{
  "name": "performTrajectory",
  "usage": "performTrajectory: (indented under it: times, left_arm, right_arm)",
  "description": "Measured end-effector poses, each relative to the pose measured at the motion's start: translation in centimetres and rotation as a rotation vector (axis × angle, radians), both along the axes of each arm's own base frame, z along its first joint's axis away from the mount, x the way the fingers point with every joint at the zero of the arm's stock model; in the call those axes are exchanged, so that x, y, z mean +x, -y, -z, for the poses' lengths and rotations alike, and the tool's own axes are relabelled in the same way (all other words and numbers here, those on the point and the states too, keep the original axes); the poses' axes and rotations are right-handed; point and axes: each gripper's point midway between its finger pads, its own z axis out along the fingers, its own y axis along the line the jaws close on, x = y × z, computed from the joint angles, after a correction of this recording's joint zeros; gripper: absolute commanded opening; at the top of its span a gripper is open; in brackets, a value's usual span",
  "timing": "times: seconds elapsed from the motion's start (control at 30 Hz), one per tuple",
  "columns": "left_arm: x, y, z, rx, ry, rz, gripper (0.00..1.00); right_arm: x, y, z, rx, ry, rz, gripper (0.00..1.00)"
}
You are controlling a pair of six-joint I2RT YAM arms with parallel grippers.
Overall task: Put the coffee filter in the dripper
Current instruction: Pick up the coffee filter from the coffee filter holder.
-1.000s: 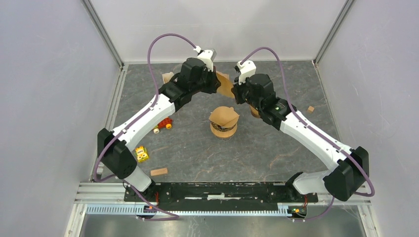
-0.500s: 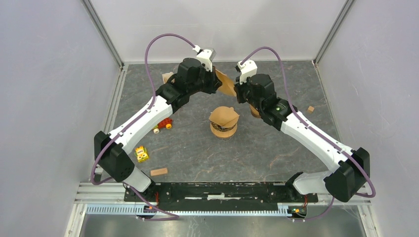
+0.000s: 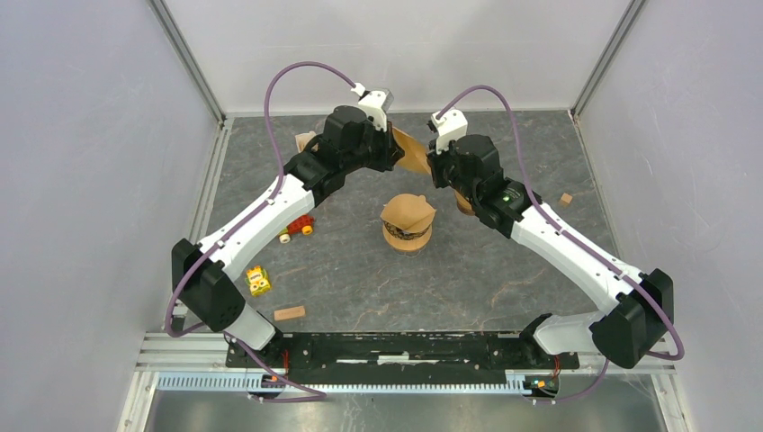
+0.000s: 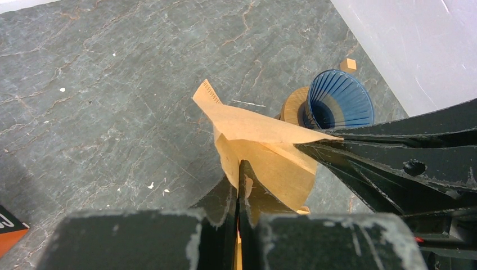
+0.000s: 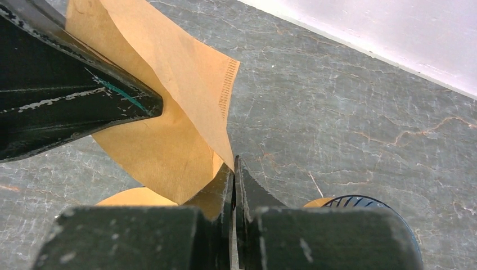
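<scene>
The coffee filter (image 4: pixel 264 152), a brown paper cone, hangs in the air between both grippers near the back of the table (image 3: pixel 412 153). My left gripper (image 4: pixel 239 169) is shut on one lower edge of it. My right gripper (image 5: pixel 233 166) is shut on the opposite edge of the filter (image 5: pixel 163 112), spreading the paper partly open. The dripper (image 4: pixel 337 104), blue and ribbed inside, stands on a wooden base just beyond the filter. In the right wrist view only its rim (image 5: pixel 360 203) shows. From above the right arm mostly hides it.
A stack of brown filters on a holder (image 3: pixel 408 220) stands mid-table. A red toy car (image 3: pixel 299 227), a yellow block (image 3: pixel 258 281) and a wooden block (image 3: pixel 289 313) lie to the left. A small wooden cube (image 3: pixel 566 199) lies at the right. Walls enclose the table.
My left gripper has closed fully on the filter's edge and its arm shifted slightly left. The right gripper stayed shut on the filter.
</scene>
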Motion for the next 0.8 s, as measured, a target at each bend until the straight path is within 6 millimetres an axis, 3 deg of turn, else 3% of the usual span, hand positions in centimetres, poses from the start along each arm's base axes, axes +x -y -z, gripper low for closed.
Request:
performTrajectory:
  times: [0.37, 0.57, 0.67, 0.8]
  left_arm:
    - [-0.2, 0.2, 0.2, -0.008, 0.012, 0.027, 0.02]
    - [-2.1, 0.3, 1.4, -0.001, 0.031, 0.129, 0.02]
    - [-2.9, 0.2, 0.8, -0.004, 0.07, 0.178, 0.02]
    - [-3.3, -0.1, -0.9, -0.025, 0.136, 0.227, 0.02]
  right_arm:
    - [-0.7, -1.4, -0.2, 0.032, -0.012, -0.102, 0.28]
    - [-1.5, -1.9, -1.2, 0.053, 0.002, -0.166, 0.48]
    - [-2.1, -2.6, -1.7, 0.069, 0.009, -0.222, 0.55]
    - [-3.0, -3.4, -2.3, 0.087, 0.021, -0.291, 0.56]
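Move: Both grippers already pinch the coffee filter between them: its middle is about 2 cm ahead and 4 cm right of the left gripper, and some 1 cm ahead and 4 cm left of the right one. The dripper, a filter already in it, stands about 5 cm back and 2 cm right of the left gripper, roughly 20 cm below. Counted from the right gripper, the dripper is about 5 cm back, 5 cm left and 18 cm lower; the blue cup is some 3 cm ahead, 10 cm right and 20 cm lower. Open the right gripper from shut to about half, ending its pinch on the coffee filter, and shift it left towards the left gripper and back, about 3 cm each way, rising some 2 cm and turning about 15 degrees counter-clockwise. Keep the left fingers pinched; after a pause draw that hand back about 3 cm, dipping, then rising, while turning clockwise and tipping its fingers up. ##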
